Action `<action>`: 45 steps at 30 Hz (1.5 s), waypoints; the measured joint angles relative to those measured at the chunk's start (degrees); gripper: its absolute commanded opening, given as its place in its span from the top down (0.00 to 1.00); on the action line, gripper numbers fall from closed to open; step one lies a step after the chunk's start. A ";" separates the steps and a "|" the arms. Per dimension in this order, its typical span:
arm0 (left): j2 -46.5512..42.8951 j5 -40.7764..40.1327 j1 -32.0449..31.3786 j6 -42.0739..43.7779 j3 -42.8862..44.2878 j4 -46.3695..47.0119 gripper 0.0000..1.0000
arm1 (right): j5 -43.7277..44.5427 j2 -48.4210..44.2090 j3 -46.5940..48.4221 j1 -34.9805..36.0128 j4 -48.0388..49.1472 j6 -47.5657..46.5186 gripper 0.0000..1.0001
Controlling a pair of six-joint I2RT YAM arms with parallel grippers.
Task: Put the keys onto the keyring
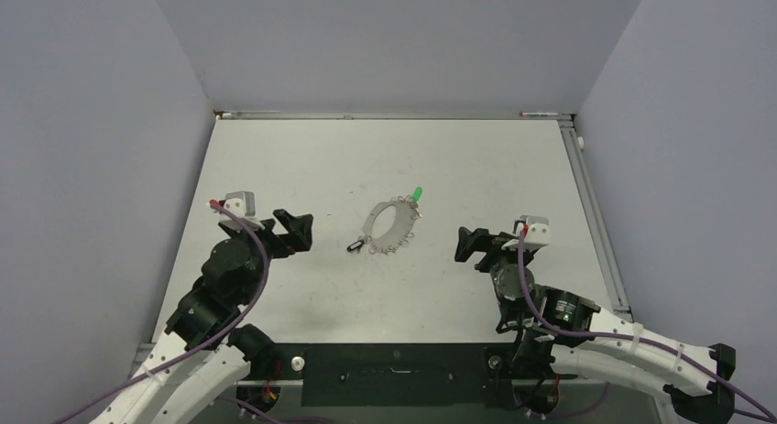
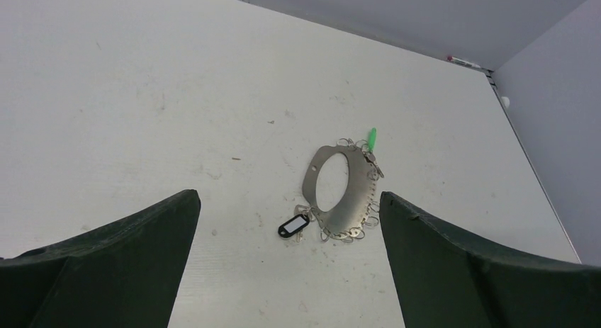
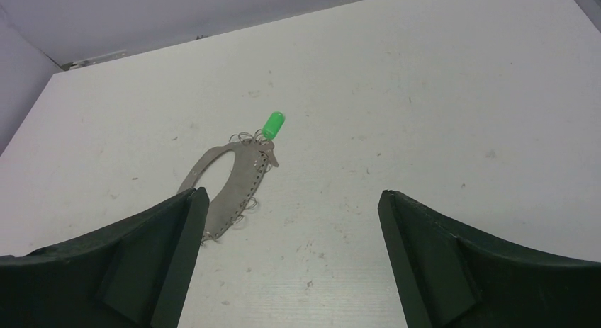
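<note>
The keyring is a flat silver oval loop with small silver rings along its edge, lying mid-table. A bright green tag hangs at its far end. A tiny key with a black head lies at its near-left end, touching the small rings. My left gripper is open and empty, left of the keyring. My right gripper is open and empty, right of it. The left wrist view shows the keyring, black-headed key and green tag ahead of the open jaws. The right wrist view shows the keyring by the left finger.
Grey walls close the table on three sides, with a metal rail along the right edge. The arm bases and a black plate sit at the near edge.
</note>
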 measured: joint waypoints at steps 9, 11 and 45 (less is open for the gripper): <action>-1.31 -4.39 0.26 6.88 2.67 -11.47 0.04 | -3.08 0.57 -1.73 0.00 8.72 -5.14 0.02; 1.01 -1.27 0.35 7.43 2.23 -11.63 0.04 | -4.07 1.79 -1.81 0.00 9.55 -5.11 0.02; 5.68 17.35 4.39 10.03 4.57 -14.23 0.04 | -7.72 6.49 -1.81 0.00 8.72 -2.64 0.03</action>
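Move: The ringed metal keyring plate lies flat about 11 cm ahead of the left hand, 18 cm to its right and 18 cm below. The black tag is some 5 cm ahead and 9 cm right of that hand, the green tag about 20 ahead and 25 right. From the right hand the plate is roughly 13 cm ahead, 18 cm left and 15 cm lower, with the green tag about 22 ahead and 11 left. Both empty and open, the left hand bobs, ending 5 cm lower, while the right drifts left 4 cm. ##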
